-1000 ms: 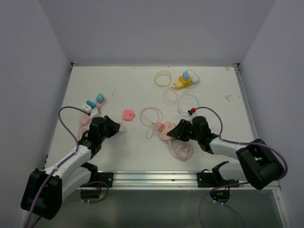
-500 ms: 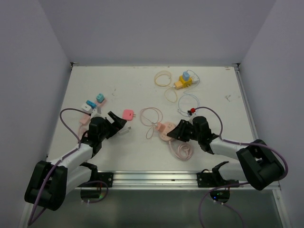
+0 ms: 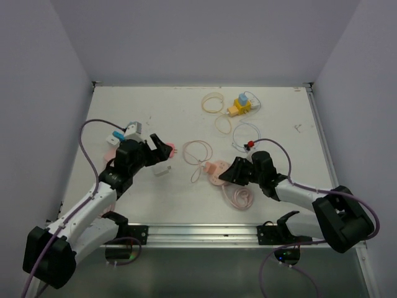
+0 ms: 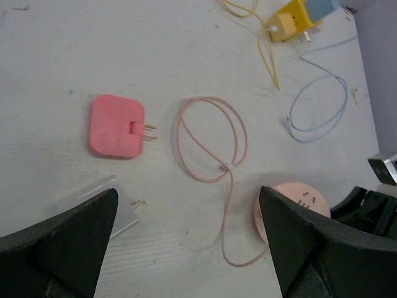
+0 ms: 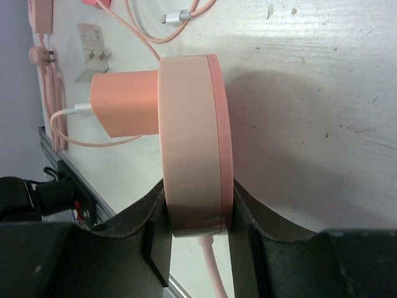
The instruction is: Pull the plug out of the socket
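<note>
The round pink socket (image 5: 192, 136) faces up, and my right gripper (image 5: 198, 214) is shut on its rim. A pink plug (image 5: 124, 102) with a white cable end sits in the socket's face. In the top view the socket (image 3: 216, 169) lies at the table's middle with the right gripper (image 3: 233, 172) just right of it. My left gripper (image 3: 155, 151) hovers open to the left with nothing between its fingers. In the left wrist view the socket (image 4: 291, 208) shows by the right fingertip of the left gripper (image 4: 187, 192).
A square pink adapter (image 4: 115, 126) and a white plug (image 4: 102, 208) lie under the left gripper. A pink cable loop (image 4: 211, 139) runs to the socket. A yellow adapter (image 3: 241, 105), yellow loops (image 3: 213, 102) and a thin cable (image 3: 245, 133) sit at the back. Small adapters (image 3: 115, 138) are at the left.
My left gripper has opened, let go of the white plug, and risen toward the back right. The white plug now lies on the table. The right arm has stayed put.
</note>
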Motion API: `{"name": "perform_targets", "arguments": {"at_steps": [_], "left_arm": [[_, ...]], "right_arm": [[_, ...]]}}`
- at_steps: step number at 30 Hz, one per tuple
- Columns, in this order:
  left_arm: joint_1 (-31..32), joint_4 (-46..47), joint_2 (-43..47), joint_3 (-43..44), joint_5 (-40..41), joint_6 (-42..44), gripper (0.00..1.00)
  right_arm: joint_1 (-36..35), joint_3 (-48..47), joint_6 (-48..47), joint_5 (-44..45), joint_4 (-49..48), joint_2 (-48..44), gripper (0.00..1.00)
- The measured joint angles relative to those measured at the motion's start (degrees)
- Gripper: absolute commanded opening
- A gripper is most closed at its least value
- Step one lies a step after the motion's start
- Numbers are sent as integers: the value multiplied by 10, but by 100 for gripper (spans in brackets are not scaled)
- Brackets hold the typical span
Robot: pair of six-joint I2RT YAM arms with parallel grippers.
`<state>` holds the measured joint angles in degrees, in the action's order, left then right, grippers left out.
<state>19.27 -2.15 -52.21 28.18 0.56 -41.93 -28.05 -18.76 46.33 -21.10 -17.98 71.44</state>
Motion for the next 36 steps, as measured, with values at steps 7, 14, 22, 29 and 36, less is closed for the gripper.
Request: {"name": "perform_targets", "arguments": {"at_steps": [7,14,22,29,36], "left_arm": [[178,-18,-80,105,8,63,100],[283,-18,-199,150,19,89,100],[325,-18,-311,205,18,92,94],[344,-21,-380,238,22,96,73],[343,-29,-399,245,32,99,13]], "right_arm": [[0,-6,-17,-11,24,-8,0],[0,-8,-35,-14,51,-25,0],[0,-8,-44,-20,64,-33,0],[0,-8,-48,-25,65,-34,0],[0,-8,-55,-25,76,-44,0]]}}
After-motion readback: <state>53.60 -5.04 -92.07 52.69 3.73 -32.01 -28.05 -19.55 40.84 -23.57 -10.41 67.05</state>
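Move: The plug, seated in the socket that the right hand holds, lies about 20 cm to the left hand's right, some 4 cm back and 7 cm below; the socket is roughly 4 cm farther right. Nearly under the left hand, about 10 cm down and 2 cm back, lies the white adapter; the pink charger is 6 cm ahead, 3 cm right and 11 cm down. From the right hand, the plug is about 6 cm left, 3 cm ahead, about level. Rightwards about 21 cm in a low arc, first rising a few centimetres and then sinking to end some 7 cm lower and 5 cm back, the open left hand sweeps to the plug, turning clockwise by nearly 40 degrees; its fingers then close and pinch the plug from both sides. The right hand keeps its grip on the socket, easing back 1 to 2 cm. ##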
